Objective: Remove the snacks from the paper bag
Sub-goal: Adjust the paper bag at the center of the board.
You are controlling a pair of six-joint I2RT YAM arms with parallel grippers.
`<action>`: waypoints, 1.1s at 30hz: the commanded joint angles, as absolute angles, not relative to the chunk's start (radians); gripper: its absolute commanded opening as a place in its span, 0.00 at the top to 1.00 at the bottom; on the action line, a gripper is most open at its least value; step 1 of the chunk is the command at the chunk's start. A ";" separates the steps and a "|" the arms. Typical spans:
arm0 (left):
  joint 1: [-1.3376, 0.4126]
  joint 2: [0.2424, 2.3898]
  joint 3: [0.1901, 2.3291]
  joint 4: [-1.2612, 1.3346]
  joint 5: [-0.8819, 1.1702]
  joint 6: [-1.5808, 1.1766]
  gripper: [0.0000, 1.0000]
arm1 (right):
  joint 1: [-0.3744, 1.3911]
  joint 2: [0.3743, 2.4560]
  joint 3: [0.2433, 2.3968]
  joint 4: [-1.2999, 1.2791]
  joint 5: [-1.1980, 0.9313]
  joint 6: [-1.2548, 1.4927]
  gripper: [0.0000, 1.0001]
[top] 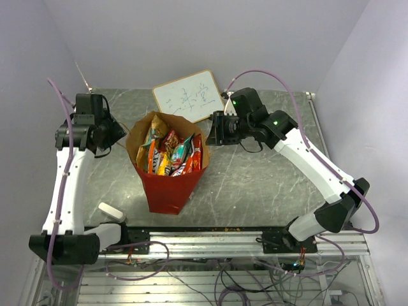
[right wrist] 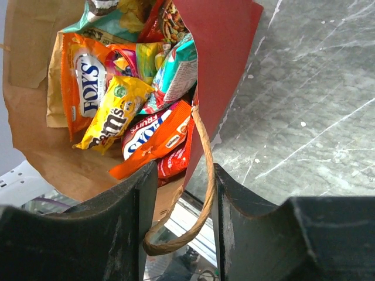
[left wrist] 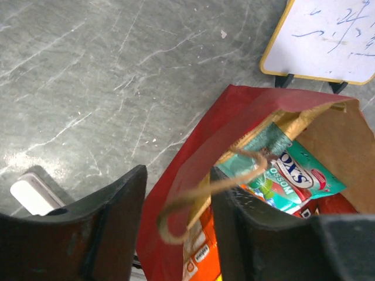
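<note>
The paper bag (top: 167, 188), red outside and brown inside, stands open at mid table. It holds several snacks (top: 171, 153), orange, yellow, teal and red packets. My left gripper (top: 121, 134) is open at the bag's left rim. In the left wrist view the gripper (left wrist: 177, 181) has its jaws on either side of the red wall (left wrist: 234, 117) and a loop handle (left wrist: 205, 190), beside a teal packet (left wrist: 287, 170). My right gripper (top: 213, 129) is open at the right rim. In the right wrist view the gripper (right wrist: 184, 175) has the other handle (right wrist: 205, 193) and the wall edge (right wrist: 225, 47) between its jaws, next to the packets (right wrist: 117, 111).
A white framed writing board (top: 188, 95) stands behind the bag and shows in the left wrist view (left wrist: 328, 35). A small white block (top: 111, 212) lies near the left arm's base, also in the left wrist view (left wrist: 35, 193). A metal rail (top: 210, 239) runs along the table's near edge.
</note>
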State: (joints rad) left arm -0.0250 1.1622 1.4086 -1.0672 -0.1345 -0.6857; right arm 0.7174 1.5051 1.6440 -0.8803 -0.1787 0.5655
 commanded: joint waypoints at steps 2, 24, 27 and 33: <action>0.031 1.212 1.428 -0.979 -0.019 -0.613 0.52 | 0.721 1.513 1.699 -0.882 -0.156 0.535 0.60; 0.038 1.235 1.822 -0.858 0.100 -0.513 0.93 | 0.773 1.752 1.933 -0.808 -0.410 0.474 1.00; 0.038 1.211 1.758 -0.771 0.211 -0.505 0.93 | 0.772 1.715 1.845 -0.791 -0.390 0.471 1.00; 0.038 1.152 1.553 -0.624 0.396 -0.562 0.93 | 0.772 1.636 1.652 -0.771 -0.362 0.451 1.00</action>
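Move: The left hand has the paper bag's left twine handle between its open fingers, about 2 cm ahead and 1 cm below its hand point. The right fingers, part open, straddle the right handle, 1 cm to their left and 1 cm below. From the left hand the bag's mouth lies some 15 cm right, 3 cm back and 4 cm below, with the snacks about 8 cm deeper. The whiteboard stands some 22 cm ahead of the right hand, 9 cm left and 20 cm below. Both grippers pinch shut on the bag's twine handles, the left after easing about 2 cm forward. The left hand then hauls its handle up some 13 cm, fingers tipping up about 20 degrees, and ends drifting right and slightly down. The right hand carries its handle about 8 cm left, turning some 15 degrees counter-clockwise, then sinks 3 cm and gives back a little. ##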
